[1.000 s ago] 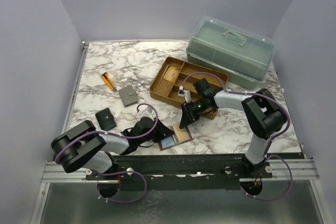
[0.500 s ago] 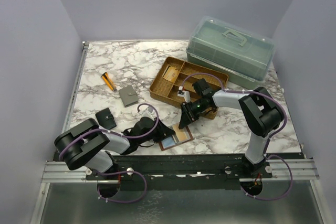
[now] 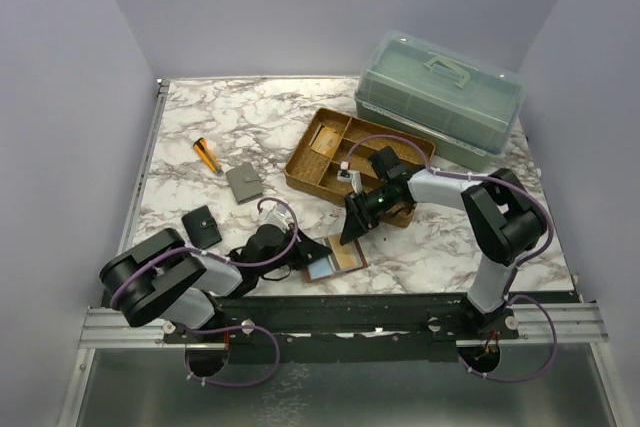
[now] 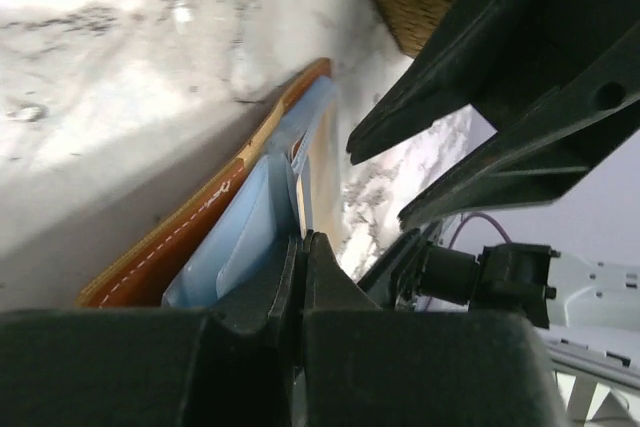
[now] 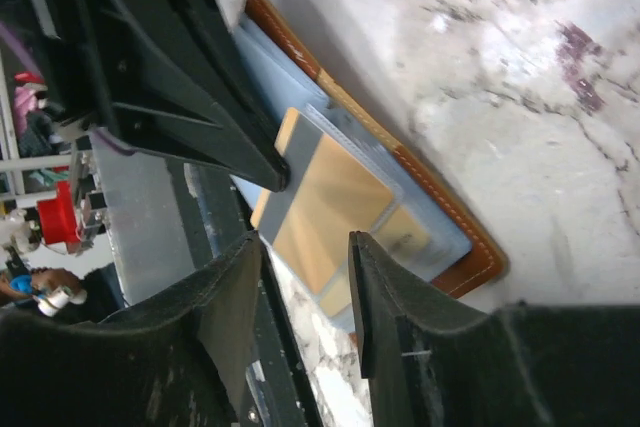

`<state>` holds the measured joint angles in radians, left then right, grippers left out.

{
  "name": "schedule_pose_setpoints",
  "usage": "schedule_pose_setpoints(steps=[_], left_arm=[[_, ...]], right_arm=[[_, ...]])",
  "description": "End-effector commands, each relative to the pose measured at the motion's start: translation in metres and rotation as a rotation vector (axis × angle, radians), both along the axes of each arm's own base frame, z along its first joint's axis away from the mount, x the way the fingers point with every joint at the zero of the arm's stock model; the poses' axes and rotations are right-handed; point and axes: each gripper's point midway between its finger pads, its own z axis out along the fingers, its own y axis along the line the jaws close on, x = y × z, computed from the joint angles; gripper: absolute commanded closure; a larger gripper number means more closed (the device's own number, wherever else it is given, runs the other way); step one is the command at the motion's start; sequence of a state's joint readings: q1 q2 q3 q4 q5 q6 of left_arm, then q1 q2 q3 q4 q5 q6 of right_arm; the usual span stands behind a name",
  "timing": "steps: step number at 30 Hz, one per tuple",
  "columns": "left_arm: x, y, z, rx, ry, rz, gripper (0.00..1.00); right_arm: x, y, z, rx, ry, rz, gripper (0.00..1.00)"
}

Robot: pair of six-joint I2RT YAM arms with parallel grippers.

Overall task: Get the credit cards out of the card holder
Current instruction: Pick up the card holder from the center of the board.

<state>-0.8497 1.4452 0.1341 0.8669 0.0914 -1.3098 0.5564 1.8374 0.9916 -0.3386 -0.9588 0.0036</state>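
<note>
The card holder (image 3: 335, 260) lies open near the table's front edge, brown leather outside (image 4: 170, 259), light-blue and tan inside. A tan-gold credit card (image 5: 335, 197) shows in a clear pocket on its right half. My left gripper (image 3: 308, 251) lies low at the holder's left side, jaws shut (image 4: 303, 239), tips against the light-blue pocket (image 4: 240, 237). Whether a thin edge is pinched between them I cannot tell. My right gripper (image 3: 350, 235) hangs open over the right half (image 5: 305, 247), one finger on each side of the card, not touching it.
A brown divided tray (image 3: 312, 175) sits just behind the right gripper, with a clear lidded box (image 3: 440, 97) beyond it. A grey wallet (image 3: 243, 183), a black wallet (image 3: 204, 225) and an orange-and-black pen (image 3: 208, 155) lie on the left.
The left gripper's jaws have closed at the holder's left side. The right gripper's jaws have spread a little wider over the card. Both arms stay almost in place.
</note>
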Motion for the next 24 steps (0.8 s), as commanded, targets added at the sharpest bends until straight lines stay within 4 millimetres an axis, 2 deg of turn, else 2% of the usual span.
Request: schedule_pose_setpoints(steps=[1,3,6,12,15,18,24], left_arm=[[-0.006,0.002,0.023,0.009,-0.199,-0.105,1.00],[-0.008,0.005,0.026,0.032,-0.265,-0.139,1.00],[-0.011,0.006,0.037,0.043,-0.371,-0.189,1.00],[-0.016,0.010,0.061,0.038,-0.557,-0.236,1.00],[-0.021,0.010,0.072,0.024,-0.629,-0.273,1.00],[-0.026,0.007,0.077,0.009,-0.661,-0.313,1.00],[-0.027,0.000,0.076,0.010,-0.655,-0.346,1.00]], right_arm=[[0.007,-0.006,0.057,0.205,-0.115,0.051,0.49],[0.008,-0.011,0.070,0.262,-0.131,0.048,0.45],[0.004,-0.013,0.080,0.314,-0.126,0.068,0.42],[0.003,-0.011,0.079,0.328,-0.101,0.072,0.42],[0.004,-0.011,0.079,0.330,-0.100,0.072,0.38],[0.003,-0.010,0.077,0.335,-0.090,0.078,0.35],[0.000,-0.010,0.085,0.369,-0.084,0.094,0.36]])
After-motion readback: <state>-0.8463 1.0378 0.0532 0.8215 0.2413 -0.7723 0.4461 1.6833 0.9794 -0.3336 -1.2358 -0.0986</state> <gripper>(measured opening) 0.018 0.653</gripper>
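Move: The left hand already pinches the open card holder by its blue pockets, with the holder's middle about 2 cm back and 2 cm to its right, roughly 1 cm below. From the left hand, the basket's middle is some 21 cm ahead and 8 cm right, and the grey wallet about 15 cm ahead and 20 cm left, both a few centimetres lower. From the right hand, the holder's middle lies around 3 cm back, 2 cm left and 3 cm below. Keeping its fingers shut on the blue pockets, the left hand lifts the card holder about 6 cm off the table, easing back a little towards its base while its fingertips tip upward some 30 degrees and swing somewhat clockwise. The right hand rises alongside by some 8 cm, nearly all of it early on, opens its fingers wider and tips them upward, then hovers by the holder's right-hand end without closing on it. ##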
